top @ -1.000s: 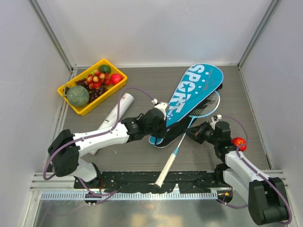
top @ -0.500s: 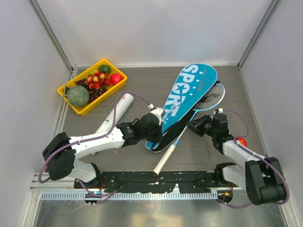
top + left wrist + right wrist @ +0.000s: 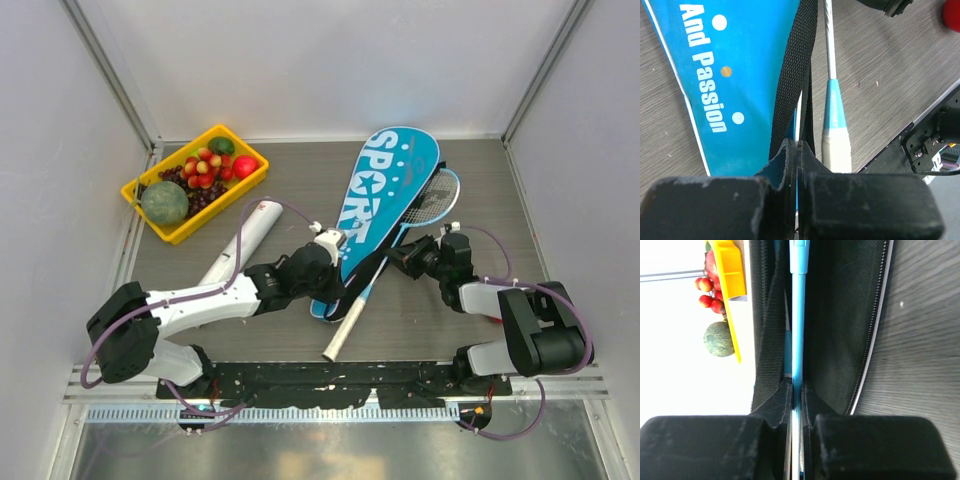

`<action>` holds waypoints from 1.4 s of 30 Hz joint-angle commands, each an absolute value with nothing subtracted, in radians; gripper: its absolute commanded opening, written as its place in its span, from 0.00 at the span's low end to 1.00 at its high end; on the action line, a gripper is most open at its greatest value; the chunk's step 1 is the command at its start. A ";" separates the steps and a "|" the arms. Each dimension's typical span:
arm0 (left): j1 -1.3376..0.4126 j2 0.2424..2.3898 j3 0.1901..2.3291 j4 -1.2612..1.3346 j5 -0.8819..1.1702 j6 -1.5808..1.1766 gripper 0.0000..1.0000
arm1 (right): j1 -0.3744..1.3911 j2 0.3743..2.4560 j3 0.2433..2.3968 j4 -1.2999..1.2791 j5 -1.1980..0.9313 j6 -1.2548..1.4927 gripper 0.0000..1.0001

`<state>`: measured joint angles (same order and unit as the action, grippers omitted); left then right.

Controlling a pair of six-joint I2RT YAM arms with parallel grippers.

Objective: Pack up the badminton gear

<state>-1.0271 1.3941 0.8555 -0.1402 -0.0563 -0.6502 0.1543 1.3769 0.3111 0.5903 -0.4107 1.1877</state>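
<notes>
The blue "SPORT" racket bag (image 3: 388,195) lies slanted on the table, with its lettering also in the left wrist view (image 3: 735,75). My left gripper (image 3: 333,252) (image 3: 798,146) is shut on the bag's lower edge beside its black strap (image 3: 795,70). A light-blue racket (image 3: 432,200) pokes out from under the bag, and its white handle (image 3: 340,338) points toward the front rail. My right gripper (image 3: 400,262) (image 3: 793,386) is shut on this racket's blue shaft (image 3: 798,315). The long white tube (image 3: 240,248) lies partly under my left arm. No shuttlecock shows.
A yellow tray (image 3: 222,205) of fruit stands at the back left. A red apple (image 3: 952,15) lies by my right arm. The black front rail (image 3: 330,380) runs just below the racket handle. Grey walls close the sides and the back.
The bag and racket have swung to the left, the bag's wide end now nearer the middle. The racket handle has drawn back from the front rail. Both grips have stayed shut.
</notes>
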 commanded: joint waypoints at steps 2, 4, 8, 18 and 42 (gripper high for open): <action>-1.039 1.336 0.807 -0.152 0.040 -0.635 0.00 | 0.135 1.378 0.334 0.850 -0.295 1.249 0.05; -1.040 1.330 0.793 -0.138 0.052 -0.635 0.00 | 0.135 1.371 0.321 0.902 -0.278 1.246 0.05; -1.040 1.324 0.792 -0.143 0.066 -0.635 0.00 | 0.135 1.358 0.334 0.887 -0.235 1.217 0.05; -1.048 1.267 0.756 -0.136 0.074 -0.666 0.00 | 0.156 1.509 0.364 0.996 -0.182 1.253 0.05; -1.046 1.240 0.746 -0.150 0.009 -0.549 0.00 | 0.385 1.531 0.342 0.808 -0.543 1.174 0.05</action>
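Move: The right hand already pinches the racket shaft just below the throat. The bag's middle is about 12 cm ahead, 5 cm to its left and 4 cm lower; the racket head lies about 15 cm ahead and 11 cm to its right, and the handle about 18 cm back and 11 cm left. The left hand already grips the bag's open edge near the narrow end: the bag's middle is about 18 cm ahead and 8 cm right, the racket handle about 11 cm back and 1 cm right. Keeping its pinch on the shaft, the right hand holds the racket along the bag's open side, bobs up and down a little, then sweeps left about 6.5 cm and finally back some 3 cm, turning about 10 degrees counter-clockwise. The left hand keeps the bag edge pinched, lifts it about a centimetre, then draws it back and left, sinking slightly. ##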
